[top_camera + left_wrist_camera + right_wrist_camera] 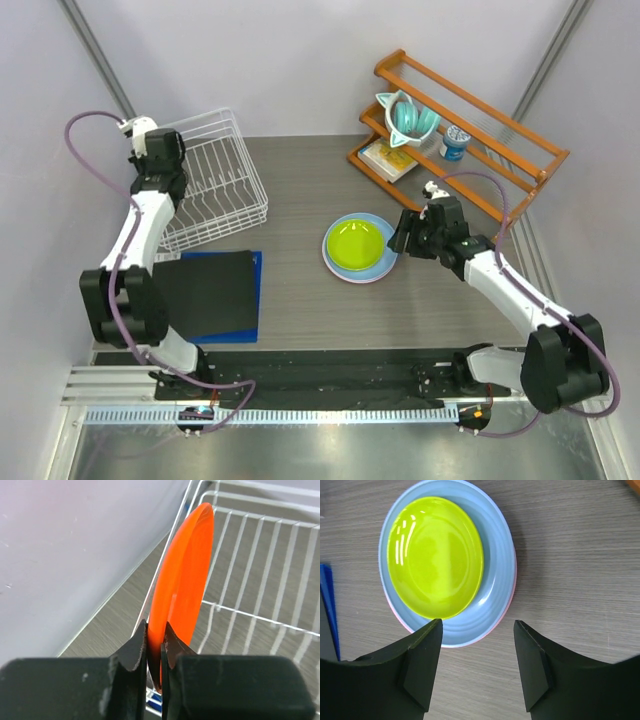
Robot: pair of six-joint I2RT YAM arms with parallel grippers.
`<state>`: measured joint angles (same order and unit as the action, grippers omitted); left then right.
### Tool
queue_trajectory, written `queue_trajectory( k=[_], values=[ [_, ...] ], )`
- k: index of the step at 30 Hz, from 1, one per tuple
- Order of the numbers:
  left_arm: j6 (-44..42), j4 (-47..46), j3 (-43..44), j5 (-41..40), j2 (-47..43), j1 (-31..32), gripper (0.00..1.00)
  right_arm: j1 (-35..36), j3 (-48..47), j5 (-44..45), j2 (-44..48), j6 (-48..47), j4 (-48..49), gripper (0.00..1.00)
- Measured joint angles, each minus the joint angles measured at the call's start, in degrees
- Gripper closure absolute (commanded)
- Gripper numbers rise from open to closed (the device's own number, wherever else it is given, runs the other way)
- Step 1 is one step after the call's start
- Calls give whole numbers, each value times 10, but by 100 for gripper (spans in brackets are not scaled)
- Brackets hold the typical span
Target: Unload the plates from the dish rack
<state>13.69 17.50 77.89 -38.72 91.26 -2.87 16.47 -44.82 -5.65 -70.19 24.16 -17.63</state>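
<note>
My left gripper (155,645) is shut on the rim of the orange plate (182,575), which stands on edge at the left end of the white wire dish rack (260,570). In the top view the left gripper (158,170) sits over the rack's (225,175) left side and hides the orange plate. The lime green plate (358,243) lies on the light blue plate (385,262) in a stack mid-table. In the right wrist view the green plate (437,555) tops the blue plate (495,565) and a pink plate's rim (400,621) shows beneath. My right gripper (477,625) is open and empty, just right of the stack (402,238).
An orange-brown wooden shelf rack (470,130) at the back right holds a teal cup (408,115), a blue can (455,142) and a flat yellow item (388,160). A black mat on a blue pad (210,290) lies in front of the dish rack.
</note>
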Motion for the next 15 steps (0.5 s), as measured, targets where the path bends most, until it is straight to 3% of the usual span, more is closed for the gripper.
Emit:
queue_trajectory(
  k=[4,11,15],
  values=[
    [19,31,0,42,-65,12,100,0,0,-5,48,2,-14,35],
    [122,42,-92,281,-188,28,100,0,6,-71,115,36,-10,33],
    [170,39,-167,381,-202,94,100,8,22,-109,138,67,10,32]
  ],
)
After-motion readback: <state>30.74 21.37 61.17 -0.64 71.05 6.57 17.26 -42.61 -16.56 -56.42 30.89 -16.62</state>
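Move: The orange plate is already pinched in the left fingers, clear above the dish rack. The stack it is bound for, green plate on top, lies about 48 cm to that hand's right, 11 cm back and some 22 cm below. The dish rack's middle is 13 cm to the left hand's right, 1 cm ahead and 18 cm down; the black clipboard 14 cm right, 24 cm back. From the right hand, the stack is about 11 cm left, 3 cm ahead and 10 cm lower. The orange plate, still gripped, is carried up about 5 cm by the left hand and swept over the rack to the right, some 19 cm in all and a little back, towards the stack, quickening and sinking again by the end. The left wrist turns clockwise some 30 degrees and drops its left side as much. The open right hand rises about 7 cm, easing left and back, its left side tilting up. ##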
